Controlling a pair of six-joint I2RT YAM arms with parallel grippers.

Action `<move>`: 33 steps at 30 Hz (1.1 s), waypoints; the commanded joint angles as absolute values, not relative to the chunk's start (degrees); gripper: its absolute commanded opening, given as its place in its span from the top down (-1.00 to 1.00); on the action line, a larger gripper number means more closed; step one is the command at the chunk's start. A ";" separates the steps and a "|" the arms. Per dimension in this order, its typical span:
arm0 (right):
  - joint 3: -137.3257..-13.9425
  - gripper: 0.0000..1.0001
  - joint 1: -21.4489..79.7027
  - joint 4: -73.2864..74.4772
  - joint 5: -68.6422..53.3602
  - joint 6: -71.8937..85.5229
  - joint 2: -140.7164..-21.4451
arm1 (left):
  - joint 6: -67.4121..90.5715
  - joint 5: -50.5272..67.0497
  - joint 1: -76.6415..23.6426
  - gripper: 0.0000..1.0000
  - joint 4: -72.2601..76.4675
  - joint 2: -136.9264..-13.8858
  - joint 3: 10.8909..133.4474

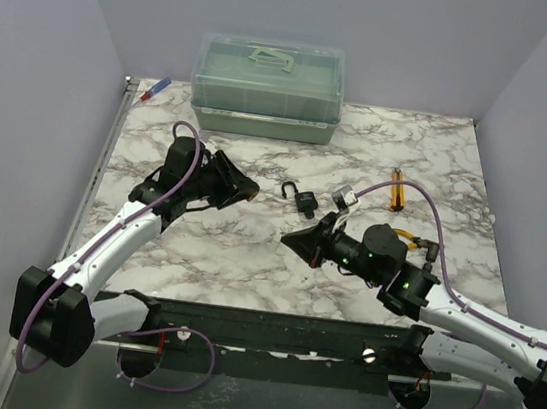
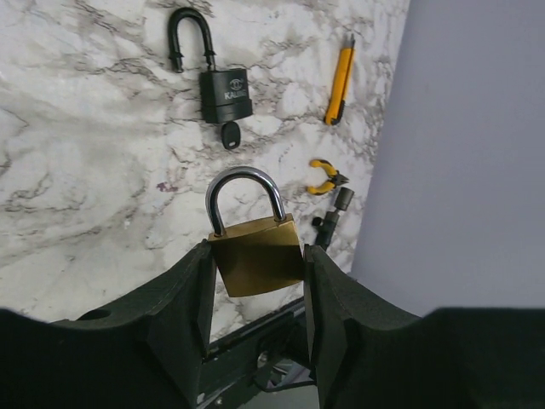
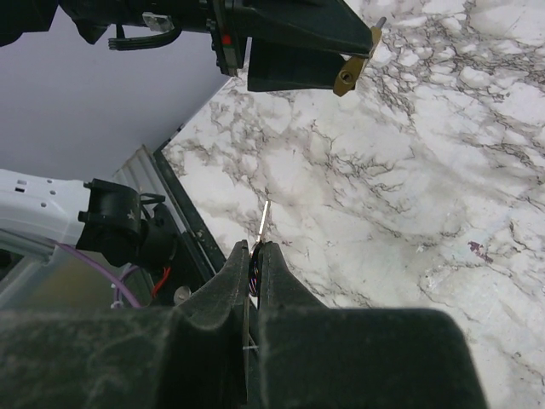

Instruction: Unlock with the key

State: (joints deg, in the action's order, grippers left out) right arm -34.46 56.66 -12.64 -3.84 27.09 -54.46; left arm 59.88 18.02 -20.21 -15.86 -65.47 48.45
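Observation:
My left gripper [image 2: 258, 256] is shut on the body of a small brass padlock [image 2: 255, 251] and holds it above the table with its steel shackle closed and pointing away. In the right wrist view the padlock [image 3: 353, 72] shows at the top, its underside towards my right gripper. My right gripper [image 3: 255, 249] is shut on the key [image 3: 266, 217]. The key's dark head is pinched between the fingers and its thin metal blade sticks out towards the padlock, still a gap away. In the top view the two grippers [image 1: 245, 189] [image 1: 294, 238] face each other mid-table.
A black padlock [image 2: 223, 92] with an open shackle lies mid-table with a second black-headed key [image 2: 230, 135] at its underside. A yellow cutter [image 2: 339, 85], small yellow pliers [image 2: 324, 177] and a metal bit [image 2: 336, 209] lie to the right. A green lidded box [image 1: 269, 88] stands at the back.

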 commanded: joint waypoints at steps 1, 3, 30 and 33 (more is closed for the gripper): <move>-36.39 0.99 56.69 -15.70 -4.83 29.55 -55.13 | 65.30 24.81 -19.59 1.00 -10.55 -63.40 50.39; -36.38 0.99 56.73 -16.21 -4.84 29.92 -55.42 | 66.32 26.22 -19.45 1.00 -9.38 -63.24 50.08; -40.17 0.99 56.69 -20.29 2.45 29.98 -61.80 | 69.96 30.23 -18.74 1.00 -0.32 -60.88 46.58; -41.94 0.99 56.69 -20.77 3.93 29.61 -64.53 | 69.97 30.10 -18.77 1.00 -0.26 -60.20 46.12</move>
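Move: The brass padlock, already clamped in the left fingers, is about 12 cm ahead of the right hand, 9 cm to its left and 4 cm lower. The silver key the right fingers hold lies from the left hand roughly 11 cm back, 8 cm to the right and 3 cm higher. The black padlock on the table stands some 21 cm ahead of the right hand, 4 cm to its right, 22 cm below. Key and brass padlock are still apart. The left hand keeps its grip on the padlock and lifts it about 6 cm, easing off, shifting 2 cm right towards the key and tilting some 15 degrees so its fingers tip up nearer level. The right hand, holding the key, first creeps left and slightly up, then speeds up forward and left towards the padlock, about 3 cm in all. ##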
